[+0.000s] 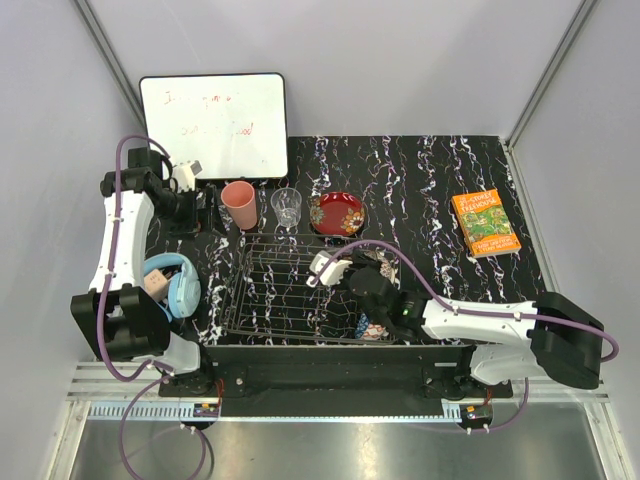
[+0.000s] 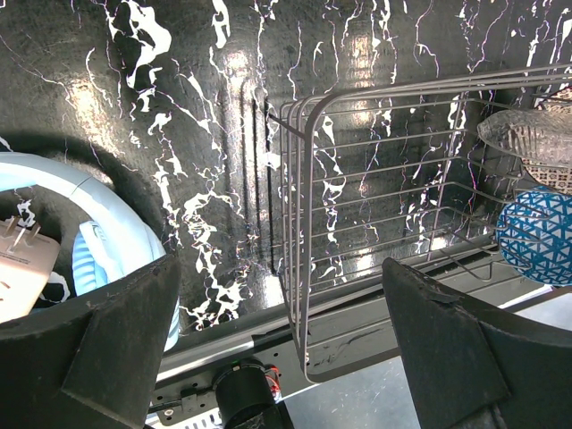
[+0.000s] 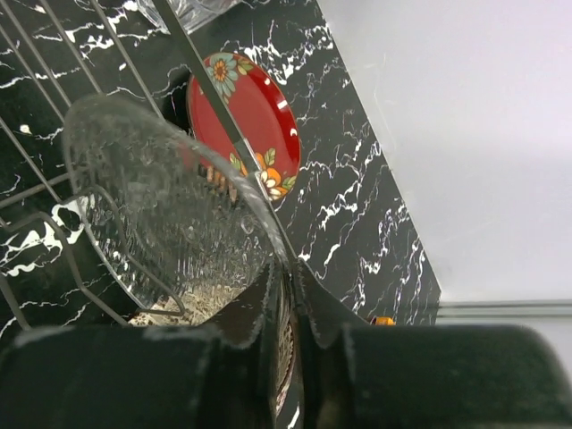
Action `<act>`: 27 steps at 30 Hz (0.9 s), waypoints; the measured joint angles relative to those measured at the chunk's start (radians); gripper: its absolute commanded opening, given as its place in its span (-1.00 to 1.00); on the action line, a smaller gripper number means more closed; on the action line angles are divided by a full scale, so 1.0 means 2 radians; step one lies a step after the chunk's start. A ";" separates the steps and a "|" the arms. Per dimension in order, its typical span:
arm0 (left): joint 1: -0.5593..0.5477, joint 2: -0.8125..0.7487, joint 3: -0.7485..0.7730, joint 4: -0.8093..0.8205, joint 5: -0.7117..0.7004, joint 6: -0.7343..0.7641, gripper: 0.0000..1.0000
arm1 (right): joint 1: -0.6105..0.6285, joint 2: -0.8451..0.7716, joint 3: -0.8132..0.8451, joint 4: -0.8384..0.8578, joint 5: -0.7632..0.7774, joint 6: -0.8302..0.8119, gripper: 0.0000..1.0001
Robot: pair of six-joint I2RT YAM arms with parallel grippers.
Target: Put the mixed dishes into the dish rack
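The dark wire dish rack (image 1: 246, 272) stands at the table's near middle. At its right end a clear glass bowl (image 3: 161, 197) stands on edge, with my right gripper (image 3: 288, 273) pinched on its rim. A beige speckled bowl (image 2: 550, 174) and a blue patterned bowl (image 2: 536, 237) sit beside it in the rack. Behind the rack a salmon-pink cup (image 1: 238, 204), a clear tumbler (image 1: 286, 207) and a red gold-patterned plate (image 1: 337, 214) rest on the table. My left gripper (image 2: 281, 340) hangs open and empty left of the cup.
Light-blue headphones (image 1: 180, 285) lie left of the rack, close to the left arm's base. An orange book (image 1: 485, 222) lies at the right. A white board (image 1: 213, 125) leans at the back left.
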 measured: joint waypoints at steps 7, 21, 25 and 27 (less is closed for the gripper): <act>0.000 0.000 0.000 0.000 0.002 0.000 0.95 | 0.000 0.000 0.001 -0.009 0.023 0.024 -0.14; 0.000 -0.010 -0.004 -0.001 0.003 0.000 0.96 | 0.001 -0.051 0.118 -0.043 0.091 0.091 0.40; 0.002 -0.022 -0.011 -0.002 0.003 0.005 0.96 | 0.001 -0.071 0.166 -0.054 0.110 0.128 0.72; 0.003 -0.027 -0.013 -0.002 0.002 0.006 0.97 | -0.004 -0.074 0.181 -0.061 0.123 0.153 0.78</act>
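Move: The right fingers, just starting to part, are still around the near right rim of the clear plate in the rack. The plate's middle is about 7 cm left, 1 cm back and 4 cm below. The beige bowl sits some 3 cm right and 6 cm below, the red-blue bowl about 12 cm back and 5 cm right, and the red plate some 16 cm ahead and 5 cm left. From the left hand, the clear plate lies about 29 cm right and 4 cm back. Hold the right gripper low at the clear plate's rim while the fingers spread from nearly shut to wide, letting go of it. Then lift away fast, about 17 cm up and slightly right, rolling the hand's left side up some 35 degrees and swinging it a little clockwise. ##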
